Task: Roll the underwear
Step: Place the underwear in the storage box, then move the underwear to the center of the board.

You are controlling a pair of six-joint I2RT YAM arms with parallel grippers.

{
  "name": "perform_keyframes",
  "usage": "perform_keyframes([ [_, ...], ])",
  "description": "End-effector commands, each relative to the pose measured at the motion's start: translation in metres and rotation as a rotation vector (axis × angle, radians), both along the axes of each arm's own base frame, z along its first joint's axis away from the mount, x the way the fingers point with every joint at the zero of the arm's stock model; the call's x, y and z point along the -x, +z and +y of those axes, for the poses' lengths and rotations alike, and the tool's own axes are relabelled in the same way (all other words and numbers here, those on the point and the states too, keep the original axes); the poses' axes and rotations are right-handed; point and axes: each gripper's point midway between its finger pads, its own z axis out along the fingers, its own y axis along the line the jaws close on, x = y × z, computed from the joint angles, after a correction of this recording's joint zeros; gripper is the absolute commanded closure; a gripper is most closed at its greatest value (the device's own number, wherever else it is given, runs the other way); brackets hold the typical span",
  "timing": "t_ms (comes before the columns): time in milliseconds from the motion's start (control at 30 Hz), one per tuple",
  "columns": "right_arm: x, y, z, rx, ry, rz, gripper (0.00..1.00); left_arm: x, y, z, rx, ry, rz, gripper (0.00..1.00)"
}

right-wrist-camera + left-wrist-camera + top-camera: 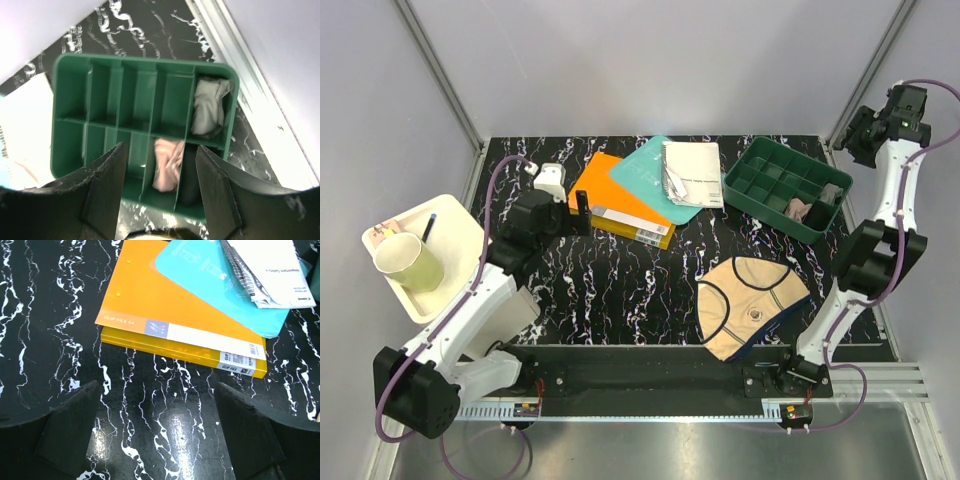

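Observation:
The beige underwear (pixel 750 305) with dark navy edging lies spread flat on the black marble table, near the right arm's base. A light grey underwear (pixel 210 107) sits bundled in the far right compartment of the green divided tray (pixel 75 75), also seen from above (pixel 832 193). My right gripper (pixel 160 149) hovers high by the tray, open, with nothing between its fingers; in the top view it (pixel 865 128) is at the back right. My left gripper (pixel 155 435) is open and empty, high over bare table in front of the orange file (pixel 150 305).
A pink cloth (pixel 167 162) and a dark item (pixel 192 175) fill two near compartments of the green tray (pixel 760 180). A teal folder (pixel 650 175) and a white booklet (pixel 692 172) overlap the orange file (pixel 615 200). A cream tray (pixel 455 225) holding a cup (pixel 408 262) sits at the left.

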Motion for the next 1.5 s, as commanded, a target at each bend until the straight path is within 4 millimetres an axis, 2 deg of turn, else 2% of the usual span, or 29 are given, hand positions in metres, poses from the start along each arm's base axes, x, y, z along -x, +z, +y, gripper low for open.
perform_keyframes([
  [0, 0.012, 0.033, 0.046, -0.006, 0.076, -0.085, 0.35, 0.0, 0.023, -0.016, 0.068, -0.068, -0.064, 0.01],
  [33, 0.015, 0.022, 0.056, -0.009, 0.08, -0.078, 0.35, 0.0, 0.022, -0.017, 0.079, -0.064, -0.055, 0.01],
  [67, 0.021, 0.038, 0.069, -0.017, 0.074, -0.123, 0.35, 0.001, 0.023, -0.019, 0.096, -0.061, -0.048, 0.02],
  [100, 0.023, 0.039, 0.081, -0.026, 0.09, -0.141, 0.35, 0.002, 0.025, -0.022, 0.107, -0.073, -0.049, 0.02],
  [133, 0.021, 0.027, 0.113, -0.049, 0.153, -0.148, 0.35, 0.003, 0.026, -0.025, 0.117, -0.088, -0.047, 0.02],
  [167, 0.027, 0.039, 0.131, -0.061, 0.172, -0.188, 0.35, 0.004, 0.028, -0.028, 0.127, -0.1, -0.047, 0.03],
  [200, 0.029, 0.037, 0.148, -0.071, 0.201, -0.194, 0.35, 0.007, 0.031, -0.034, 0.14, -0.124, -0.051, 0.04],
  [233, 0.031, 0.027, 0.178, -0.086, 0.255, -0.189, 0.35, 0.009, 0.031, -0.037, 0.146, -0.131, -0.045, 0.05],
  [267, 0.036, 0.029, 0.194, -0.101, 0.279, -0.197, 0.35, 0.012, 0.03, -0.044, 0.157, -0.147, -0.036, 0.06],
  [300, 0.039, 0.025, 0.207, -0.108, 0.3, -0.198, 0.35, 0.013, 0.031, -0.048, 0.16, -0.152, -0.029, 0.09],
  [333, 0.043, 0.011, 0.221, -0.115, 0.324, -0.186, 0.35, 0.014, 0.03, -0.052, 0.161, -0.157, -0.019, 0.09],
  [367, 0.05, 0.012, 0.239, -0.134, 0.349, -0.195, 0.35, 0.021, 0.022, -0.068, 0.159, -0.188, 0.014, 0.1],
  [400, 0.055, 0.007, 0.245, -0.15, 0.359, -0.191, 0.35, 0.023, 0.017, -0.073, 0.149, -0.176, 0.026, 0.1],
  [433, 0.062, -0.01, 0.249, -0.171, 0.363, -0.168, 0.35, 0.026, 0.011, -0.082, 0.152, -0.179, 0.041, 0.11],
  [467, 0.07, -0.006, 0.251, -0.184, 0.358, -0.185, 0.36, 0.034, 0.0, -0.105, 0.179, -0.204, 0.078, 0.11],
  [500, 0.076, -0.009, 0.252, -0.183, 0.36, -0.186, 0.36, 0.04, -0.012, -0.118, 0.199, -0.223, 0.109, 0.11],
  [533, 0.085, -0.024, 0.248, -0.173, 0.346, -0.162, 0.36, 0.046, -0.02, -0.133, 0.259, -0.227, 0.147, 0.11],
  [567, 0.094, -0.013, 0.248, -0.17, 0.342, -0.195, 0.36, 0.052, -0.029, -0.158, 0.295, -0.274, 0.161, 0.12],
  [600, 0.101, -0.013, 0.246, -0.165, 0.337, -0.202, 0.35, 0.06, -0.042, -0.172, 0.321, -0.305, 0.199, 0.14],
  [633, 0.109, -0.022, 0.242, -0.152, 0.321, -0.19, 0.35, 0.065, -0.048, -0.185, 0.361, -0.31, 0.224, 0.15],
  [667, 0.117, -0.011, 0.239, -0.138, 0.319, -0.222, 0.35, 0.073, -0.064, -0.206, 0.356, -0.345, 0.256, 0.16],
  [733, 0.128, -0.013, 0.231, -0.11, 0.298, -0.231, 0.34, 0.078, -0.071, -0.23, 0.365, -0.362, 0.29, 0.17],
  [767, 0.13, -0.014, 0.231, -0.102, 0.302, -0.231, 0.33, 0.087, -0.091, -0.247, 0.346, -0.4, 0.345, 0.17],
  [800, 0.133, -0.015, 0.231, -0.103, 0.306, -0.231, 0.33, 0.086, -0.086, -0.262, 0.366, -0.429, 0.349, 0.17],
  [867, 0.137, -0.016, 0.234, -0.119, 0.317, -0.231, 0.33, 0.091, -0.101, -0.286, 0.38, -0.477, 0.425, 0.23],
  [1000, 0.143, -0.018, 0.24, -0.153, 0.335, -0.238, 0.33, 0.088, -0.122, -0.302, 0.372, -0.489, 0.484, 0.32],
  [1167, 0.148, -0.011, 0.241, -0.157, 0.336, -0.26, 0.32, 0.089, -0.138, -0.319, 0.365, -0.523, 0.543, 0.34],
  [1467, 0.155, -0.008, 0.238, -0.142, 0.338, -0.278, 0.31, 0.091, -0.171, -0.321, 0.301, -0.499, 0.644, 0.37],
])
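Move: The beige top lying flat is next. It is roughly 42 cm to the right, 17 cm back and 21 cm below my left hand, and about 23 cm to the left, 34 cm back and 23 cm below my right. From the left hand, the orange binder sits some 11 cm ahead and 8 cm right. The storage box's middle is about 8 cm left of my right hand and level with it, some 20 cm down. I swing my left hand about 31 cm right across bare table, then sink 17 cm and draw back towards the beige top's left corner, tipping it some 35 degrees down, turning clockwise and partly closing the fingers. Meanwhile my empty right hand sweeps left over the storage box, then comes back towards the top, staying high and turning counter-clockwise, its opening unchanged. ##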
